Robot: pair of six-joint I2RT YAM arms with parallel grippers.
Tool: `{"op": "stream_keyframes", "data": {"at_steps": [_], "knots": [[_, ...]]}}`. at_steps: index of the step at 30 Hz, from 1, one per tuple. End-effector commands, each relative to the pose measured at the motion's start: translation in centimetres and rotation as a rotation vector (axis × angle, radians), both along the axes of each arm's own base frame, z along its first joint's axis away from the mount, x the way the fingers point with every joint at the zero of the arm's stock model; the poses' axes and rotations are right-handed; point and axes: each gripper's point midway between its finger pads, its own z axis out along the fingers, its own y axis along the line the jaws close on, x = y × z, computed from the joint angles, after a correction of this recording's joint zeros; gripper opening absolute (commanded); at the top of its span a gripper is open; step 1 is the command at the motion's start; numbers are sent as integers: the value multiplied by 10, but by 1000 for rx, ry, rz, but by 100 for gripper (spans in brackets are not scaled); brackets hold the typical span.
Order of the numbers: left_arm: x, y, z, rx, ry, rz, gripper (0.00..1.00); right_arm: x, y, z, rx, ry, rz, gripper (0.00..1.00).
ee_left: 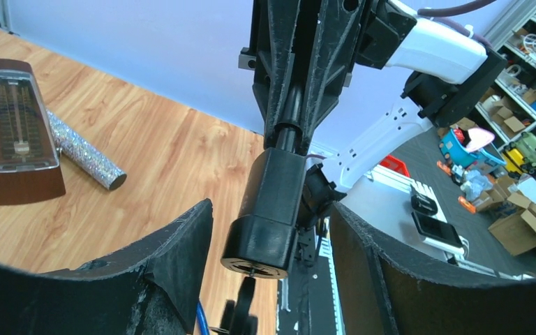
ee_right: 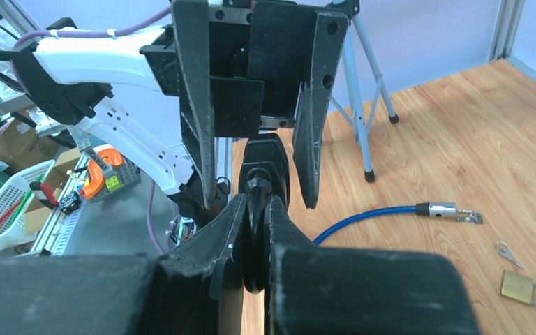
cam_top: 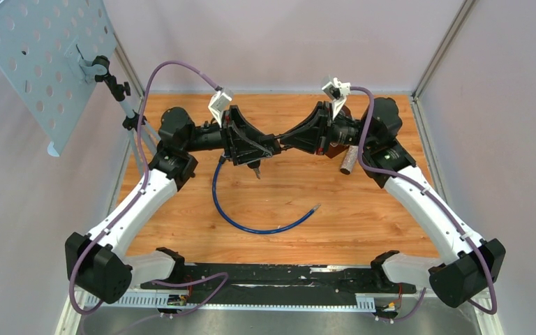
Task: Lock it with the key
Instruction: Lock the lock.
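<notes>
The black lock body [ee_left: 265, 209] hangs in mid-air between the arms, its round keyhole face [ee_left: 258, 266] turned toward the left wrist camera. A black-headed key [ee_left: 246, 299] sticks out of that face. My left gripper [ee_left: 271, 208] is open, with its fingers [ee_left: 181, 244] on either side of the lock body and apart from it. My right gripper [ee_right: 257, 202] is shut on the lock's thin black neck [ee_right: 255, 237] from the other end. A separate blue cable [cam_top: 251, 227] curves over the table to a free metal end [ee_right: 447, 209]. Over the table's middle, both grippers [cam_top: 255, 150] [cam_top: 286, 137] meet.
A wooden metronome [ee_left: 17, 132] and a silver glitter tube [ee_left: 87, 152] lie on the wood behind the right arm. A small brass padlock [ee_right: 523, 287] and small keys [ee_right: 506, 252] lie near the cable end. A perforated board [cam_top: 42, 63] on a tripod [ee_right: 363, 139] stands far left.
</notes>
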Motion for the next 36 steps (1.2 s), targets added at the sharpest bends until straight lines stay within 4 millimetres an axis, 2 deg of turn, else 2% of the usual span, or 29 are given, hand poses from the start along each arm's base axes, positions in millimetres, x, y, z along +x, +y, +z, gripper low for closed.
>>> {"op": "stream_keyframes", "data": {"at_steps": [1,6,10,14,23,28,31,36], "knots": [[-6,-1,21,-73,-53,-24,68,-17,-8,56,144,-160,3,0],[-5,0,34,-126,-85,-15,66,-8,-6,53,170,-121,-22,0],[0,-2,39,-153,-69,-2,59,-4,-4,55,205,-90,-30,0],[2,-3,41,-190,-47,-3,54,-1,-4,59,249,-72,-46,0],[1,-2,43,-211,-33,-8,50,1,-2,63,287,-66,-54,0],[1,-2,45,-212,-37,-1,38,3,-2,65,299,-58,-63,0],[2,-1,46,-217,-39,9,38,7,-2,67,312,-47,-85,0],[4,-1,51,-231,-36,21,49,9,1,65,324,-28,-83,0]]}}
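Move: The black padlock's body already sits between the left hand's open fingers, its middle about 1 cm to their right at their height; it lies some 4 cm to the left of the right hand, which holds its shackle. From the left hand, the brass padlock lies on the table about 15 cm ahead, 2 cm left and 36 cm down. At that depth too, the metronome is some 16 cm ahead and 20 cm right. Left fingers close onto the black padlock's body as both hands rise about 3 cm, fingertips tipping up 10 degrees. ##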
